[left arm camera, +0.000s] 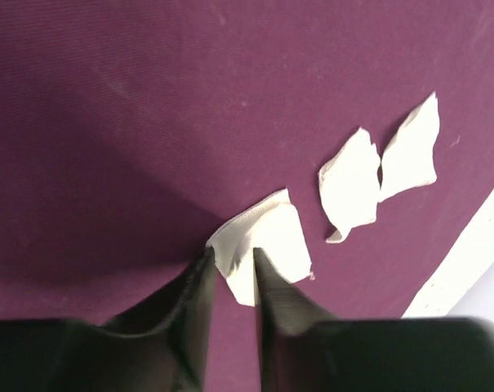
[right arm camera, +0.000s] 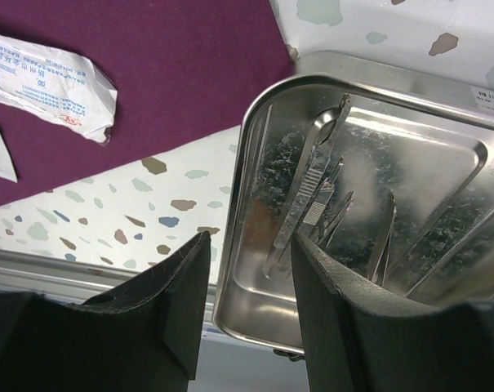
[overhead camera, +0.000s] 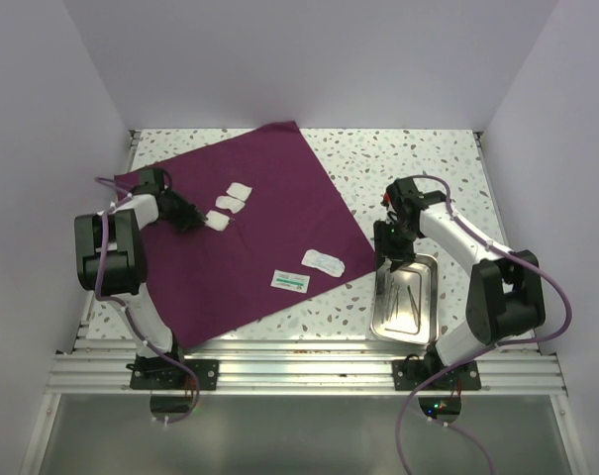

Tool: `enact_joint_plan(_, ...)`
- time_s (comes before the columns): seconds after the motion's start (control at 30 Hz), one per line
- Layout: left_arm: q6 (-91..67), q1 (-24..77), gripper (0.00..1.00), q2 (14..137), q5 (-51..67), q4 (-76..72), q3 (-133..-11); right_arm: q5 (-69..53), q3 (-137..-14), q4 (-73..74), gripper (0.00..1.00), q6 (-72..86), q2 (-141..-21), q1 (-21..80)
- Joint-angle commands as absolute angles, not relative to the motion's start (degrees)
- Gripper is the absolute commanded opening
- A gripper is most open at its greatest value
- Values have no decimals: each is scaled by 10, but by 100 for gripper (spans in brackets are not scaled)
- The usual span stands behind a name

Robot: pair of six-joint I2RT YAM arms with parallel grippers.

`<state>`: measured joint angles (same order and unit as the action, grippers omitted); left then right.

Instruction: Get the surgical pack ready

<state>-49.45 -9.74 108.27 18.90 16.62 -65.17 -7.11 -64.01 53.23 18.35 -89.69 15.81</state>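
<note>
The dark purple cloth lies spread flat on the table. Three white gauze pads rest on its left part; the nearest pad lies flat with one edge between the tips of my left gripper. Those jaws stand slightly apart, so this gripper is open just above the cloth. Two more pads sit beyond it. The steel tray holds thin metal instruments and stands off the cloth to the right. My right gripper is open and straddles the tray's left rim, without pinching it.
Two small packets lie on the cloth's near right part. The tray sits on speckled tabletop close to the front rail. Pale grey walls close in the table on three sides.
</note>
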Motion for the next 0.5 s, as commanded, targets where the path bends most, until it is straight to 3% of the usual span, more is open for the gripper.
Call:
enact_joint_plan(0.0,-454,-103,32,1060,158,194,-679,-82,-653,526,48,178,-901,160)
enact_joint_plan(0.2,-406,-101,47,1045,128,233,-686,-82,-656,528,48,178,-904,159)
enact_joint_plan(0.47,-365,-96,47,1083,158,206,-700,-83,-647,525,48,178,-906,160)
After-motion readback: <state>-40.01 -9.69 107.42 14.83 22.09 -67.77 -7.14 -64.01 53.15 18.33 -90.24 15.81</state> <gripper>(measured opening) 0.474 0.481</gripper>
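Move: The nearest gauze's middle lies about 4 cm to the right of the left hand, level with it and some 2 cm lower, its near corner at the barely parted fingertips. The second gauze is about 7 cm right and 5 ahead, the third 10 right and 8 ahead. From the right hand over the tray, the nearest gauze lies some 45 cm left and 10 ahead, about 7 lower. The left fingers open wider, freeing the nearest gauze's corner, while the hand eases about 2 cm left and back. ##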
